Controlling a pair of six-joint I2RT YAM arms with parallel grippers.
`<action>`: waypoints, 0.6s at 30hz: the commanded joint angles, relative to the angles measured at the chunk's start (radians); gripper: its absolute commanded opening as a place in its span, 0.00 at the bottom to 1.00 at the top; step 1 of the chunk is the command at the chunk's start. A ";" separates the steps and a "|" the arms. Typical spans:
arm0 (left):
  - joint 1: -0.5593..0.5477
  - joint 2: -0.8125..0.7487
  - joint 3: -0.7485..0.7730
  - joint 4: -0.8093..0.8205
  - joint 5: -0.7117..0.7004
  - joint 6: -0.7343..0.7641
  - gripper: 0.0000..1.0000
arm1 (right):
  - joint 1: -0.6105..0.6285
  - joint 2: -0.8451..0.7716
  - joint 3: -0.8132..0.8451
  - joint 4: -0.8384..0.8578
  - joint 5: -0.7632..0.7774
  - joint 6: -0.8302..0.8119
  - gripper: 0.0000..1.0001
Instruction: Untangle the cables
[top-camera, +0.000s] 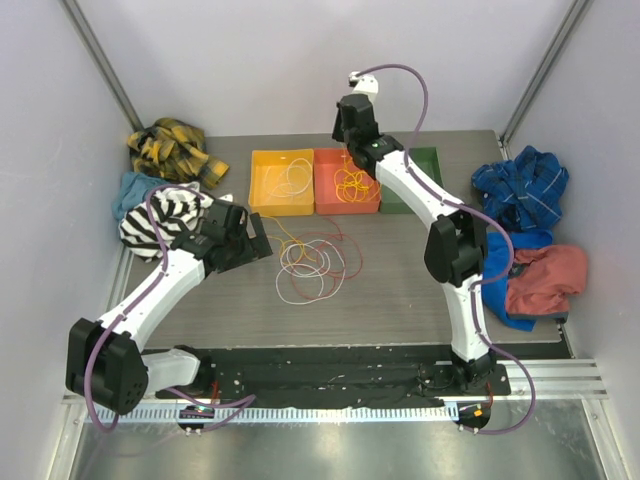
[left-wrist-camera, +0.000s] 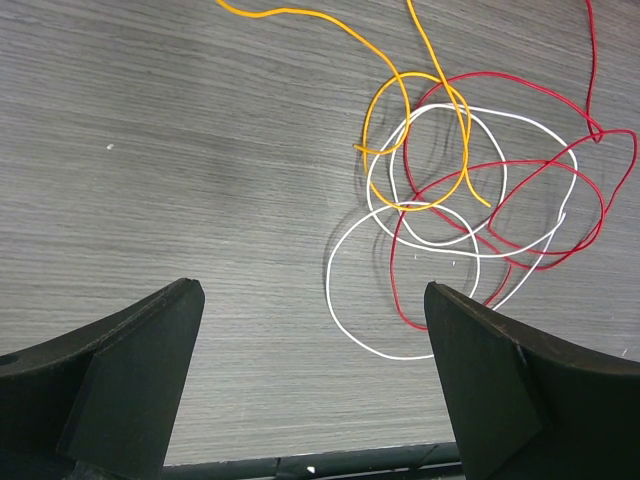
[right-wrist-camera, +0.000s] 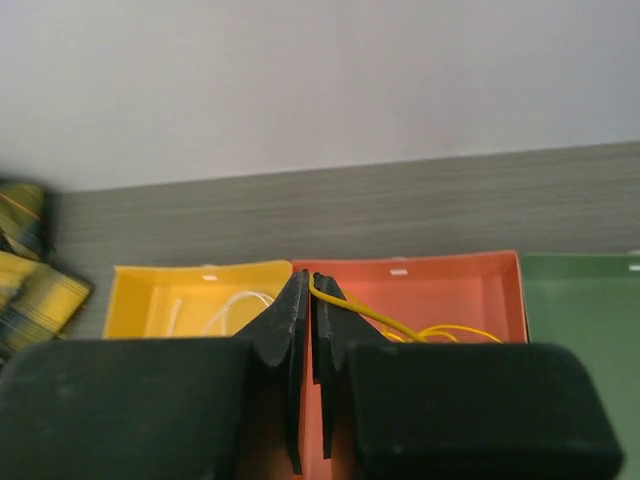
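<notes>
A tangle of white, red and yellow-orange cables (top-camera: 312, 262) lies in loose loops on the table's middle; it also shows in the left wrist view (left-wrist-camera: 470, 200). My left gripper (top-camera: 262, 240) is open and empty, just left of the tangle, with part of a white cable loop showing between its fingers (left-wrist-camera: 130, 370). My right gripper (top-camera: 345, 135) is shut on a yellow cable (right-wrist-camera: 370, 315) above the orange bin (top-camera: 345, 182), where yellow cable loops (top-camera: 352, 183) lie. A white cable (top-camera: 292, 180) lies in the yellow bin (top-camera: 281, 183).
A green bin (top-camera: 420, 165) stands right of the orange one. Cloth piles lie at the left (top-camera: 165, 215), back left (top-camera: 175, 148) and right (top-camera: 525, 230). The back wall rises behind the bins.
</notes>
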 joint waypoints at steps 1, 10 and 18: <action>-0.001 -0.018 -0.005 0.034 0.012 -0.004 0.99 | 0.001 0.002 -0.030 0.026 -0.008 0.021 0.32; -0.001 -0.029 0.006 0.027 0.001 -0.007 0.99 | 0.011 -0.194 -0.206 0.090 0.058 0.055 0.82; -0.003 -0.004 0.059 -0.003 -0.092 0.002 1.00 | 0.099 -0.567 -0.574 0.074 0.154 0.119 0.88</action>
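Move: The right gripper holds the end of a yellow cable high over the red box, whose middle lies about 25 cm below, some 3 cm back and 3 cm to the right. The yellow box sits about 12 cm left of this hand and the green box some 18 cm right, both as low and as far out as the red one. From the idle left hand the red box is roughly 24 cm ahead, 20 cm right and 10 cm lower. Lower the right hand about 7 cm towards the red box, opening the fingers wide from the very start to let go of the yellow cable and tipping them down a little. Then pull the empty, open gripper back some 8 cm, drifting slightly right and climbing again almost to its starting height. ##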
